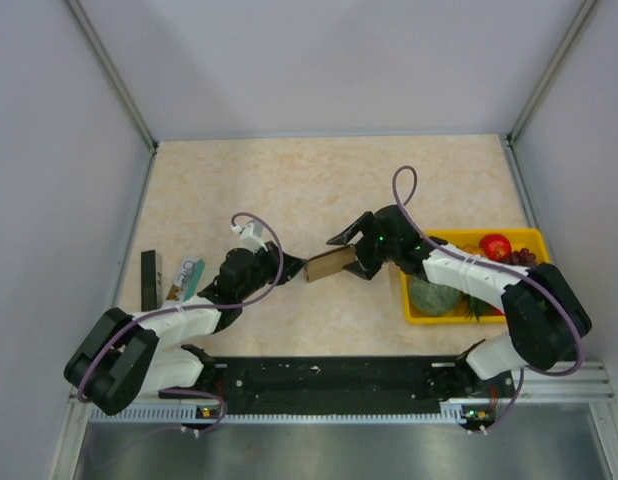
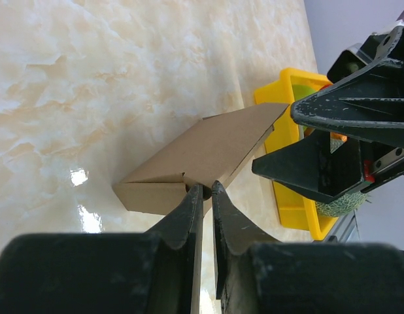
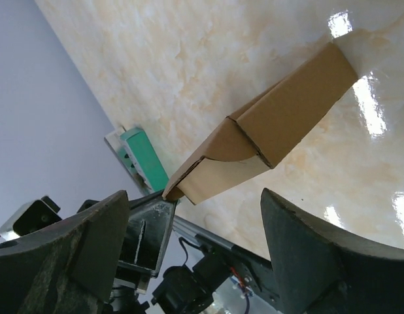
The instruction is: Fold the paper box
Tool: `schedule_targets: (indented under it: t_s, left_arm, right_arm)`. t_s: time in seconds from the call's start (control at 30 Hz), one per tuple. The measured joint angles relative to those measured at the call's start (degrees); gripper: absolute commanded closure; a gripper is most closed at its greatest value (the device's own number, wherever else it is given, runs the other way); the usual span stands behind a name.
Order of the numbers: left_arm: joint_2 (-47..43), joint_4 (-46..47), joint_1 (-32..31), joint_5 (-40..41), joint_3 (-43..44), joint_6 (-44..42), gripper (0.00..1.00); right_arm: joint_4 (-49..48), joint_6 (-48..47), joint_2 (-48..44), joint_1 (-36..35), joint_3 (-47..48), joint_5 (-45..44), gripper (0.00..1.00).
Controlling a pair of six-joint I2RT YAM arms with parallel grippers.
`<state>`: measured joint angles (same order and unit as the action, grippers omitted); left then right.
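Note:
The paper box is a small brown cardboard carton, partly folded, held tilted just above the table's middle. My left gripper is shut on its left end. In the left wrist view the left gripper has its tips pinched on a flap at the near edge of the box. My right gripper stands open at the box's right end. In the right wrist view the box hangs ahead of the wide-open right gripper, touching neither of its fingers.
A yellow tray with a tomato, grapes and a green melon sits under the right arm. A teal-and-white packet and a black block lie at the left. Grey walls enclose the table.

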<state>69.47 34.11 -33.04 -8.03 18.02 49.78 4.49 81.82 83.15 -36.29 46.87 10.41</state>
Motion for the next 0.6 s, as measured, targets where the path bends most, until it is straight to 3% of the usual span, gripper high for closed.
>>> schedule_targets:
  t_s: [0.6]
  left_arm:
    - [0.0,-0.7,-0.3,0.4,0.5,-0.3,0.89]
  right_arm:
    - [-8.5,4.5,2.9,-1.2,-4.2,1.2,0.49]
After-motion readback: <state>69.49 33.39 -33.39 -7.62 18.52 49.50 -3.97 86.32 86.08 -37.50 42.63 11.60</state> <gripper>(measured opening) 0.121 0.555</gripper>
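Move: The paper box's middle lies about 3 cm to the right gripper's left, 1 cm back and 3 cm below it, between its open fingers and the left hand. From the left hand, which still pinches the box's left end, that middle is some 6 cm to the right, 1 cm ahead and 2 cm lower. The green melon is roughly 20 cm right and 8 cm back of the right gripper; the yellow tray's middle is about 30 cm right and 4 cm back, both some 6 cm lower. The box's right part, near its back edge, is what the right hand goes for: it sinks about 2 cm and eases 1 cm left, one finger above the edge and the other below and behind it. The fingers narrow from wide to roughly half open around that edge, the wrist hardly turning; whether they touch can't be made out. The left hand keeps its pinch and holds still. ##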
